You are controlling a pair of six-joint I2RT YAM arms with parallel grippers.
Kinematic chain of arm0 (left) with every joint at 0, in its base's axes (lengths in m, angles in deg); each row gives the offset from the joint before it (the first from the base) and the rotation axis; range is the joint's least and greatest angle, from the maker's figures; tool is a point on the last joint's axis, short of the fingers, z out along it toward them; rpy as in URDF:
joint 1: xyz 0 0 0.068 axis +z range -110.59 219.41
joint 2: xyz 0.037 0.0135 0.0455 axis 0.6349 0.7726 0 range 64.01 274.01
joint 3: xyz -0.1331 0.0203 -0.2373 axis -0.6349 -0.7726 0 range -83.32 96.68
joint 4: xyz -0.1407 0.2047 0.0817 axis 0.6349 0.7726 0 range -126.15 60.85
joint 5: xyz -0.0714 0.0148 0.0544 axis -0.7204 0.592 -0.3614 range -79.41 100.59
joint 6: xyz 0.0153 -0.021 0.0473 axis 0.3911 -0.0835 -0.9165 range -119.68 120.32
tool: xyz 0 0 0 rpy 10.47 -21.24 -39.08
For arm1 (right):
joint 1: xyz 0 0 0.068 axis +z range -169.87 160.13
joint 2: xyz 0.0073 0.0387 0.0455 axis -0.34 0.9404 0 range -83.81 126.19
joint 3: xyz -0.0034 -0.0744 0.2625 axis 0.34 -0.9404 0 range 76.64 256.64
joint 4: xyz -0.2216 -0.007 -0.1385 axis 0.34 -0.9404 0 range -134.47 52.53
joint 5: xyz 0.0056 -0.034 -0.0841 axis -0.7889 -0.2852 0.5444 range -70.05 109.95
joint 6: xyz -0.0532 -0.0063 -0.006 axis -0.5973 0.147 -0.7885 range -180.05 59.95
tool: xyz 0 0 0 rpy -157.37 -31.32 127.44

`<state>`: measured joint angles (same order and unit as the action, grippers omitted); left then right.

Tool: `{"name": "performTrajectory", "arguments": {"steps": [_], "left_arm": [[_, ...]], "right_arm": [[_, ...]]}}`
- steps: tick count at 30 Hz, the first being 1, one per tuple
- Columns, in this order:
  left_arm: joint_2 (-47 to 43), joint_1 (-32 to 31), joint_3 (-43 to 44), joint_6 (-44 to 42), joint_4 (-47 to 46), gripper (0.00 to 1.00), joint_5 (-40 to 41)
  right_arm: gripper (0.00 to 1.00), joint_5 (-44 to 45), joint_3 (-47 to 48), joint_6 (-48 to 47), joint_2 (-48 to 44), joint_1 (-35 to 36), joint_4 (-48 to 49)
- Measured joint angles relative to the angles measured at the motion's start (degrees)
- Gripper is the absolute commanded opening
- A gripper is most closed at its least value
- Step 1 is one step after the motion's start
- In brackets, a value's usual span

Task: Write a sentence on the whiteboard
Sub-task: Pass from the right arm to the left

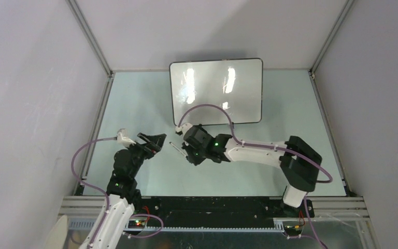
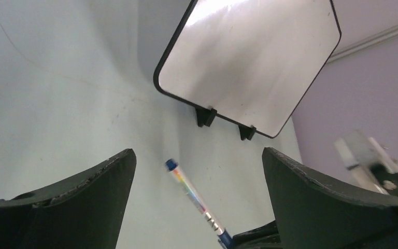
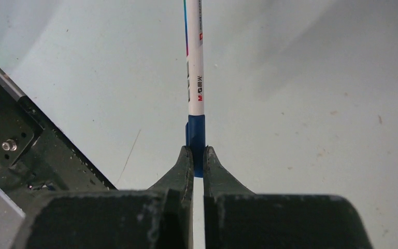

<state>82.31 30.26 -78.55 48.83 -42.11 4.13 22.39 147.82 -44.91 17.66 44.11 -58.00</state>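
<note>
The whiteboard (image 1: 216, 92) (image 2: 249, 57) stands upright at the back of the table on two black feet. Its face shows only glare, and the sentence is out of view. A white marker (image 1: 176, 148) (image 2: 194, 194) (image 3: 195, 62) with blue ends points away from my right gripper (image 1: 185, 151) (image 3: 197, 153). That gripper is shut on the marker's blue end, low over the table in front of the board. My left gripper (image 1: 155, 139) (image 2: 198, 151) stands open just left of the marker, with nothing between its fingers.
The pale green table (image 1: 134, 104) is walled in by grey panels on the left, right and back. A black rail (image 1: 212, 205) with the arm bases runs along the near edge. The right arm's purple cable (image 1: 212, 107) loops in front of the board.
</note>
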Motion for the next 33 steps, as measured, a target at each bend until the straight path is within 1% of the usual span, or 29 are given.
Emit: {"name": "performTrajectory", "arguments": {"steps": [3, 6, 8, 9, 11, 12, 14, 15, 17, 22, 25, 26, 28, 31, 33], "left_arm": [[4.2, 0.0, 0.9, 4.8, 0.5, 0.95, -2.0], [8.5, 0.0, 1.4, 9.7, -0.8, 0.92, -5.0], [11.3, 0.0, 1.4, 12.5, -2.0, 0.87, -7.0], [12.5, 0.0, 1.4, 13.8, -2.7, 0.81, -7.8], [14.2, 0.0, 1.4, 16.1, -3.3, 0.76, -9.2], [14.6, 0.0, 1.4, 17.1, -3.6, 0.76, -9.8], [14.6, 0.0, 1.4, 18.2, -4.3, 0.72, -10.5], [14.5, 0.0, 1.4, 18.9, -4.7, 0.68, -10.7], [13.9, 0.0, 1.4, 19.9, -5.1, 0.64, -10.9], [12.4, -0.1, 1.4, 21.2, -5.3, 0.63, -11.3], [12.0, -0.8, 1.4, 22.1, -5.3, 0.58, -11.3], [12.0, -1.2, 1.4, 22.3, -5.4, 0.55, -11.3], [12.0, -1.9, 1.4, 22.8, -5.5, 0.51, -11.3], [12.0, -2.7, 1.4, 23.4, -5.5, 0.5, -11.1], [12.0, -3.0, 1.3, 23.5, -5.5, 0.45, -11.0]], "right_arm": [[0.0, 1.1, -4.1, 2.0, -4.6, -0.3, 1.6], [0.0, 1.8, -7.1, 3.4, -7.2, -0.3, 3.3], [0.0, 1.9, -8.2, 4.2, -8.3, -0.3, 3.8], [0.0, 1.9, -8.5, 4.4, -8.7, -0.3, 4.0], [0.0, 1.9, -8.6, 4.8, -9.1, -0.2, 4.6], [0.0, 1.9, -8.6, 4.8, -9.3, -0.2, 5.1], [0.0, 1.7, -8.6, 4.8, -9.8, 0.0, 5.9], [0.0, 1.6, -8.6, 4.8, -10.0, 0.1, 6.3], [0.0, 1.0, -8.6, 4.8, -10.4, 0.1, 7.1], [0.0, -1.2, -8.6, 4.8, -10.4, 0.2, 9.0], [0.0, -2.8, -8.6, 4.8, -10.4, 0.2, 9.9], [0.0, -3.1, -8.6, 4.8, -10.4, 0.2, 10.1], [0.0, -3.9, -8.6, 4.8, -10.4, 0.2, 10.2], [0.0, -4.7, -8.6, 4.8, -10.4, 0.2, 10.2], [0.0, -5.0, -8.6, 4.8, -10.4, 0.2, 10.2]]}}
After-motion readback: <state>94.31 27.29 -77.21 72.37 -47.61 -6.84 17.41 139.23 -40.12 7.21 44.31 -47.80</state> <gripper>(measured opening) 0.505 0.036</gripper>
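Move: The pen, held in the right gripper by one blue end, has its middle about 7 cm right of the left gripper, 3 cm nearer the base and some 7 cm below, its free end slanting up towards that gripper. The right gripper is roughly 11 cm right of the left one, 6 cm back and 9 cm lower; the whiteboard's middle is about 21 cm ahead and 23 cm right of the left gripper. Bring the left gripper about 5 cm right to the pen's free end, dipping a couple of centimetres and rising again, rolling its left side down some 20 degrees and tipping the fingers downward as they close to half open. With the right, keep the grip and raise the pen about 4.5 cm, easing it slightly back and rolling its left side up. ##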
